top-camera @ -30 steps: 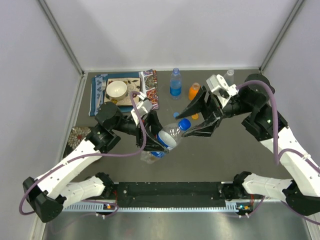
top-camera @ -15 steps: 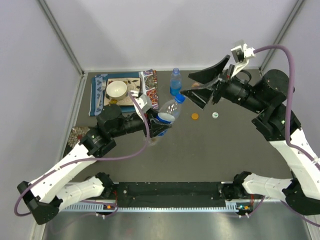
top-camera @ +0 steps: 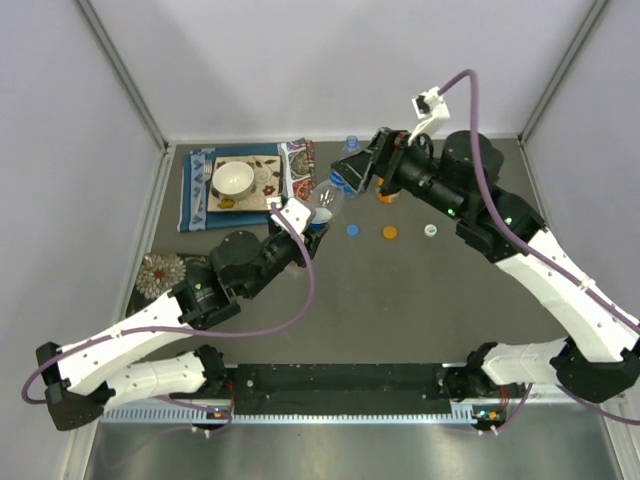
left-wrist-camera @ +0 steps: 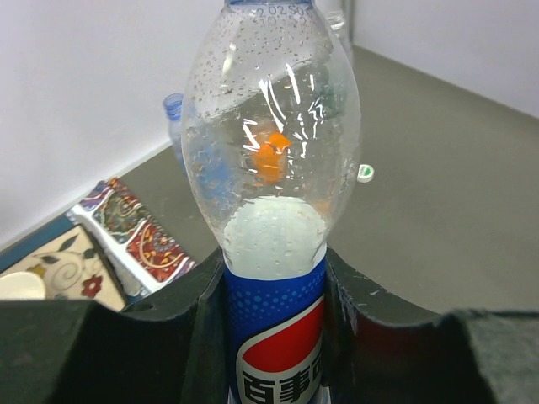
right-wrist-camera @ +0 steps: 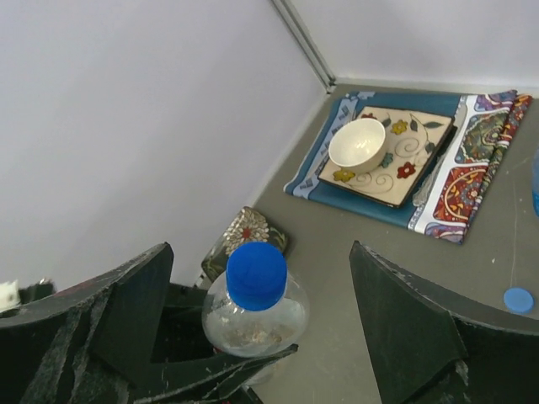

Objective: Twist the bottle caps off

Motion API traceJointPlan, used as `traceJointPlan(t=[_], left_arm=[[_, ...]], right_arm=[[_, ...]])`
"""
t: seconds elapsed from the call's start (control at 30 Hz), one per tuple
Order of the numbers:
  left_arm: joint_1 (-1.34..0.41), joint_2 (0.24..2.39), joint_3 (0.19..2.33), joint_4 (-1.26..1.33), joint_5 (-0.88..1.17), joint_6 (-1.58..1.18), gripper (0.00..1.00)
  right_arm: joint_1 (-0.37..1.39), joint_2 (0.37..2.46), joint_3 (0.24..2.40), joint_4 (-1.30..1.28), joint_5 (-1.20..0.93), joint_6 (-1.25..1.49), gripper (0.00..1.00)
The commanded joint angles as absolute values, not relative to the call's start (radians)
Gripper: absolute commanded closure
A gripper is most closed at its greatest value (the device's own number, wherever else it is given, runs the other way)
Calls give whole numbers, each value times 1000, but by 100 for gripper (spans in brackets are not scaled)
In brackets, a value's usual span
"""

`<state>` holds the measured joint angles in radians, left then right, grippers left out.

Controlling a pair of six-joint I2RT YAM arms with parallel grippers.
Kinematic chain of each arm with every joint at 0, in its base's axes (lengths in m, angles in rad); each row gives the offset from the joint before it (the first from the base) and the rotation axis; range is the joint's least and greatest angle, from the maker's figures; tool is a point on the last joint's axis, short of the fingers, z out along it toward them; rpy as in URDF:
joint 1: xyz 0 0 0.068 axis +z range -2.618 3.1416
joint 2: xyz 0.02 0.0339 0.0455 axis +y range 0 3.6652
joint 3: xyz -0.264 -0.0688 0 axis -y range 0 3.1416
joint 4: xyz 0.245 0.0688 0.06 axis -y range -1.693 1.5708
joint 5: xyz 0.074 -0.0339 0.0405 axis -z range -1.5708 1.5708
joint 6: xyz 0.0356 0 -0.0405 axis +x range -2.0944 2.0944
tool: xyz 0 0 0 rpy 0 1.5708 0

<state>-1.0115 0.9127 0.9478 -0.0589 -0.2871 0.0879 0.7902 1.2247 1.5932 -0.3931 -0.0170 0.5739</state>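
Note:
My left gripper (left-wrist-camera: 274,337) is shut on the blue-and-red label of a clear bottle (left-wrist-camera: 274,168), which points away from the wrist. In the top view this bottle (top-camera: 325,205) is held by the left gripper (top-camera: 312,228) beside the cloth. Its blue cap (right-wrist-camera: 256,274) is on, and my right gripper (right-wrist-camera: 261,311) stands open with one finger either side, touching nothing. From above, the right gripper (top-camera: 350,178) covers the cap. Loose blue (top-camera: 352,229), orange (top-camera: 390,232) and white (top-camera: 430,231) caps lie on the table. An orange bottle (top-camera: 385,192) is partly hidden.
A patterned cloth (top-camera: 300,175) with a square plate (top-camera: 262,178) and a bowl (top-camera: 232,178) lies at the back left. A floral coaster (top-camera: 160,272) lies by the left wall. Another bottle's open top (top-camera: 351,140) shows behind the right gripper.
The left arm carried the bottle toward the back, next to the cloth. The right gripper, raised at the back right half a second ago, has moved left around the cap.

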Motion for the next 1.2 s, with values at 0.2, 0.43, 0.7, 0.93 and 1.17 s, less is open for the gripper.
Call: traceJointPlan(t=[0.2, 0.43, 0.7, 0.93, 1.17], left_arm=[[-1060, 925, 928, 49, -511, 167, 59], [-1065, 925, 917, 61, -511, 167, 59], [-1068, 925, 913, 64, -496, 160, 59], [-1069, 897, 919, 66, -416, 144, 57], [-1043, 830, 919, 60, -102, 65, 57]], right_arm=[[830, 1308, 1661, -388, 58, 611, 26], [834, 1331, 1655, -373, 55, 615, 42], [838, 1341, 1637, -350, 26, 612, 69], [839, 1310, 1586, -347, -32, 586, 100], [821, 1221, 1565, -339, -266, 434, 100]])
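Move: The blue cap, still on the held bottle, is about 3 cm to the right hand's left, 1 cm ahead and 2 cm below, already between its open fingers' line. From the left hand, which grips the label, that cap is some 12 cm above, 3 cm ahead and 4 cm right. Far below the right hand, by about 45 cm, the loose blue cap lies 12 cm straight ahead and the orange cap 11 cm ahead, 9 cm right. The held bottle's blue cap is met by the right hand, which comes left and down about 5 cm, a little forward too, and closes its wide-open fingers to pinch it. The left hand keeps its grip on the label, easing about 2 cm forward and left with a turn of some 10 degrees counter-clockwise, then turning most of the way back; at the end both hands draw back 1–2 cm together. ##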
